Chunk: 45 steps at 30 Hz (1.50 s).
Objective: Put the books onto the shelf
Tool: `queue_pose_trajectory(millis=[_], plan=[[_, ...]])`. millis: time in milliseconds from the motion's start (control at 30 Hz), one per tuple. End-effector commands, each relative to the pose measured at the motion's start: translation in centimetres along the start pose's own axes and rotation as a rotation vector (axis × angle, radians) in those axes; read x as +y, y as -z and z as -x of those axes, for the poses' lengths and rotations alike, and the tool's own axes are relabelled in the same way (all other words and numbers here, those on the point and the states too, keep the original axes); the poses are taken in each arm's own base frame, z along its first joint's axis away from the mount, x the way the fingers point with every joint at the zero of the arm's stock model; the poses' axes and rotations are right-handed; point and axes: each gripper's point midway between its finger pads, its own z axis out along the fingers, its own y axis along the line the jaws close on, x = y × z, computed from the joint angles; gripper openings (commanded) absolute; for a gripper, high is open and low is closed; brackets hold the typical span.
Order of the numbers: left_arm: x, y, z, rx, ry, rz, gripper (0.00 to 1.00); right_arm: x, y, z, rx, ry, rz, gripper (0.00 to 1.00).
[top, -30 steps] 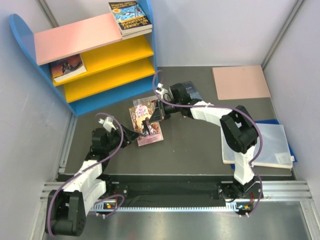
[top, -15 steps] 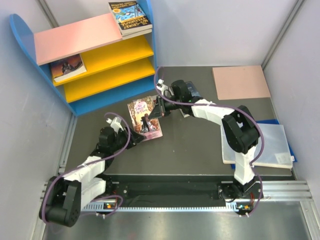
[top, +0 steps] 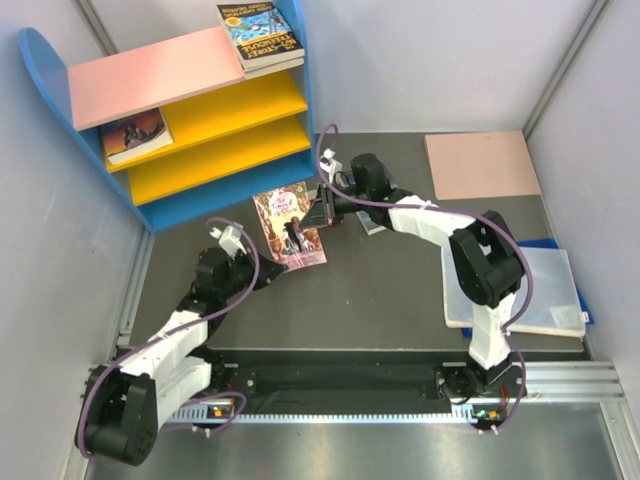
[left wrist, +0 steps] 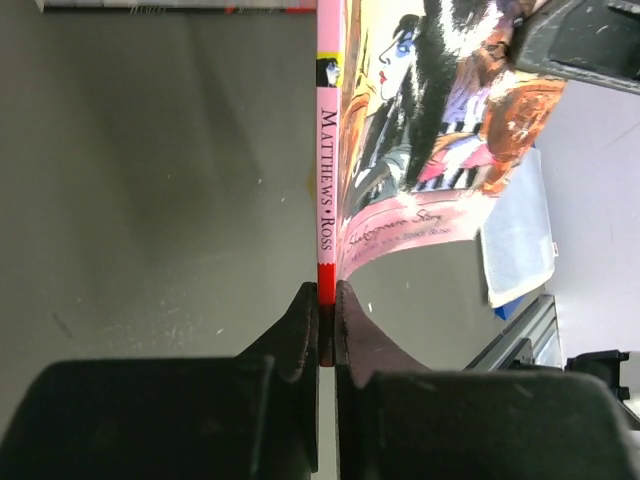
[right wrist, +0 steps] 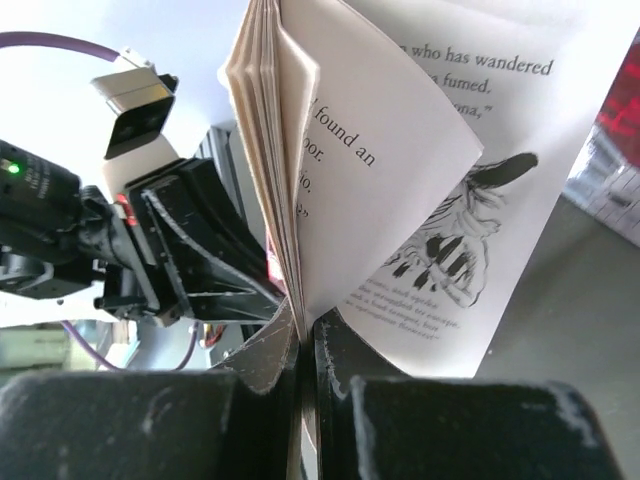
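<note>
The pink-purple book (top: 289, 225) hangs between both arms in front of the shelf (top: 60, 90). My left gripper (top: 262, 271) is shut on the lower end of its spine (left wrist: 327, 180); the fingertips (left wrist: 304, 305) pinch the red spine end. My right gripper (top: 322, 213) is shut on the opposite edge, its pages (right wrist: 330, 150) fanning open above the jaws. A blue-yellow cartoon book (top: 260, 33) lies on the shelf's pink top board. A dark orange-brown book (top: 135, 134) lies on the upper yellow board. Another book (top: 372, 223) lies mostly hidden under the right arm.
A flat pink board (top: 483, 165) lies at the back right of the dark table. A pale blue-white pad (top: 525, 290) sits by the right arm's base. Grey walls close in on both sides.
My left gripper moved in and shut on the book's spine end. The book shifted a little toward the shelf, with the right gripper still clamped on it.
</note>
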Motion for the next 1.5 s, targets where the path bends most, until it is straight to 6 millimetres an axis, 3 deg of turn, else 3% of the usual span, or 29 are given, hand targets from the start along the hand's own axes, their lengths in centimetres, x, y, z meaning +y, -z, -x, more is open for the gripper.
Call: queue_pose_trajectory(millis=[0,33,67,167,300,467,667,733,867,1100,1200,1333,1467], plan=[[-4.9,0.4,5.3,-0.119,-0.111,-0.082,0.0,2.4,0.6,0.1,-0.008,0.053,0.053,0.04],[-6.0,0.5,6.5,-0.13,-0.121,-0.083,0.0,2.1,0.7,0.2,-0.015,0.053,0.04,0.08],[-6.0,0.6,6.5,-0.116,-0.116,-0.063,0.0,1.5,0.7,-0.2,-0.012,0.042,0.028,0.24],[-8.4,1.3,8.8,-0.141,-0.164,-0.078,0.0,-0.1,1.3,-0.8,-0.024,0.028,-0.024,0.47],[-11.3,2.6,11.3,-0.163,-0.233,-0.086,0.0,-1.2,2.9,-1.6,-0.049,0.021,-0.082,0.6],[-17.2,4.9,14.9,-0.217,-0.347,-0.184,0.0,-1.5,5.0,-3.3,-0.089,0.025,-0.168,0.7],[-23.7,7.8,17.9,-0.248,-0.425,-0.302,0.0,-0.2,6.9,-5.0,-0.188,0.046,-0.208,0.73],[-25.7,8.3,19.3,-0.26,-0.429,-0.332,0.0,0.0,6.6,-5.5,-0.212,0.071,-0.223,0.73],[-28.3,7.6,21.5,-0.234,-0.389,-0.361,0.0,-0.3,5.6,-8.0,-0.196,0.074,-0.211,0.73],[-34.4,5.9,27.6,-0.219,-0.334,-0.49,0.0,-0.2,4.5,-8.5,-0.192,0.088,-0.196,0.74],[-36.1,5.9,30.6,-0.244,-0.289,-0.546,0.0,-0.1,4.3,-8.9,-0.186,0.095,-0.195,0.74],[-36.7,5.8,34.3,-0.26,-0.212,-0.631,0.0,0.0,4.4,-9.1,-0.19,0.096,-0.191,0.75],[-35.7,5.0,37.1,-0.199,-0.087,-0.703,0.0,0.1,4.0,-9.2,-0.176,0.095,-0.179,0.75]])
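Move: The pink book is in both grippers. The treehouse book stack on the shelf top lies about 30 cm ahead of the left hand, 2 cm left and 30 cm above it. The bare part of the pink shelf top lies some 22 cm ahead and 22 cm left of the left hand, about as high. The pink book's middle is roughly 4 cm left of the right hand, a touch back and lower; the red book lies on the table about 13 cm ahead of the right hand and 2 cm left. Open the right gripper wide to free the pink book's edge, and back it off towards the base and right, slightly down, about 10 cm. Keep the left gripper shut on the book's corner and lift nearly straight up some 35 cm, tipping the fingers up about 30 degrees, then keep rising while reaching forward over the shelf-top stack, 45 cm up in all. ##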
